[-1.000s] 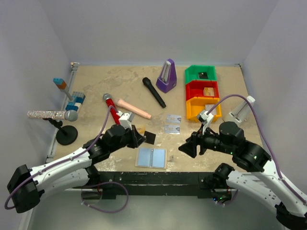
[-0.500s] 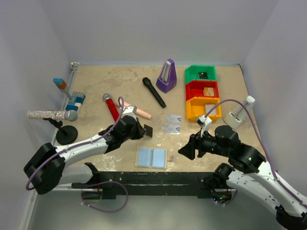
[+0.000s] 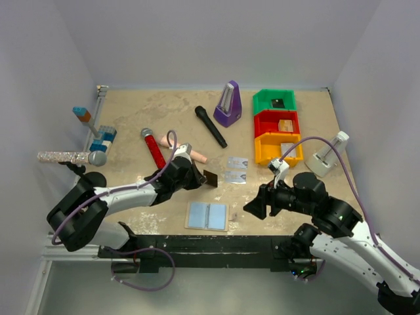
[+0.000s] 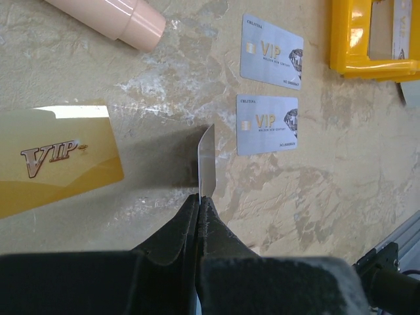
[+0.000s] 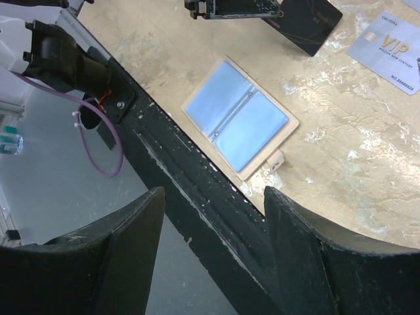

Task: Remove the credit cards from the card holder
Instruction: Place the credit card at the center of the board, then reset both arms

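Observation:
The card holder (image 3: pixel 207 215) lies open near the table's front edge, its light blue inside (image 5: pixel 236 118) facing up with nothing on the panels. My left gripper (image 3: pixel 202 177) is shut on a dark credit card (image 3: pixel 211 178), which shows edge-on (image 4: pixel 207 161) in the left wrist view and as a dark rectangle (image 5: pixel 303 23) in the right wrist view. Two silver VIP cards (image 3: pixel 237 161) (image 3: pixel 234 176) lie just right of it on the table. A gold VIP card (image 4: pixel 56 157) lies to its left. My right gripper (image 3: pixel 252 205) hovers open over the front edge, right of the holder, holding nothing.
A pink cylinder (image 3: pixel 190 153), a red microphone (image 3: pixel 153 147) and a black microphone (image 3: pixel 210 126) lie behind the left gripper. A purple metronome (image 3: pixel 228 104) and stacked green, red and yellow bins (image 3: pixel 279 147) stand at the back right. A microphone stand (image 3: pixel 90 184) is at the left.
My left arm has stretched out to the right and carried the dark card toward the two silver cards. The right arm has hardly moved and its jaws stay open.

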{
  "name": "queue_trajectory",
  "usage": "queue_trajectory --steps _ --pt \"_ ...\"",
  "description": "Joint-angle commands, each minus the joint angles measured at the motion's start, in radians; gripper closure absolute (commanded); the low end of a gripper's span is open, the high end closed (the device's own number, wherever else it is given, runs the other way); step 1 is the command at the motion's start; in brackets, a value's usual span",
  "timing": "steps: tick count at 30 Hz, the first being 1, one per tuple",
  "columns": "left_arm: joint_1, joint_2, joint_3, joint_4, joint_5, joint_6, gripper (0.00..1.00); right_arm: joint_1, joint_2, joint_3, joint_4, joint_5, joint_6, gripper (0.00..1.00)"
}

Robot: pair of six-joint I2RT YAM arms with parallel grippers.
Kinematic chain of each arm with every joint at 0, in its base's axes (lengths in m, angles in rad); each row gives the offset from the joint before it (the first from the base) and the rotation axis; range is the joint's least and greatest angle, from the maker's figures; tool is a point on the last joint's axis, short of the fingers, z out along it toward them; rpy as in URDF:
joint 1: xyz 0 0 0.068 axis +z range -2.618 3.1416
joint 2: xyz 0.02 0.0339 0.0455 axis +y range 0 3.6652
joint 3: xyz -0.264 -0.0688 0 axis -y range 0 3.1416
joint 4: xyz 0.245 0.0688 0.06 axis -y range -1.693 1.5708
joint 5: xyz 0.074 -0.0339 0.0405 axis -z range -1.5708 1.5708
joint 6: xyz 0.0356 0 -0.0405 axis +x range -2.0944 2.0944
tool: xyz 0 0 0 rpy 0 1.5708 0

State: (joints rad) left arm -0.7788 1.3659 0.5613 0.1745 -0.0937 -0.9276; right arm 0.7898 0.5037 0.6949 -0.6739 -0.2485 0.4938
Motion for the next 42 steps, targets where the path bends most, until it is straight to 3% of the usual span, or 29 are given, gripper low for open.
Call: queue_trajectory --steps 1,8,15,24,42 --pt "0.012 0.036 0.035 0.065 0.015 -0.051 1.00 -0.001 0.002 -0.014 0.031 -0.011 -0.001 0.34" --pt "0.023 0.088 0.049 0.059 0.025 -0.092 0.99 -0.001 -0.008 -0.018 0.023 -0.006 0.000 0.33" --pt "0.035 0.117 0.046 0.060 0.040 -0.106 0.85 -0.001 -0.025 -0.026 0.011 0.008 -0.001 0.32" --pt "0.041 0.124 0.042 0.053 0.054 -0.099 0.79 -0.001 -0.031 -0.028 0.007 0.008 -0.001 0.32" --pt "0.056 0.059 0.043 0.013 0.072 -0.047 0.52 -0.001 -0.011 -0.023 0.004 0.006 -0.001 0.31"
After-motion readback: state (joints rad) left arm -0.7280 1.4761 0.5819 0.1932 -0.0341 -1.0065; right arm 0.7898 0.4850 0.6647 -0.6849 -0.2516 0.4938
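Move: The left hand holds the black card on edge; its spot on the board is about 4 cm to the right, 1 cm ahead and 5 cm below. On the same surface, the nearer silver card lies some 12 cm right and 2 cm ahead, the gold card about 6 cm left and 1 cm ahead, the open card holder some 13 cm back and 1 cm right. From the right hand the spot is roughly 12 cm left, 9 cm ahead, 15 cm down. Still pinching the black card by its edge, the left hand sinks towards the bare patch between the gold and silver cards, then lets go by spreading the fingers to nearly half open. It settles only about 2.5 cm lower, easing 1 cm forward while the fingers tip some 5 degrees further down, and stays low over the released card. ##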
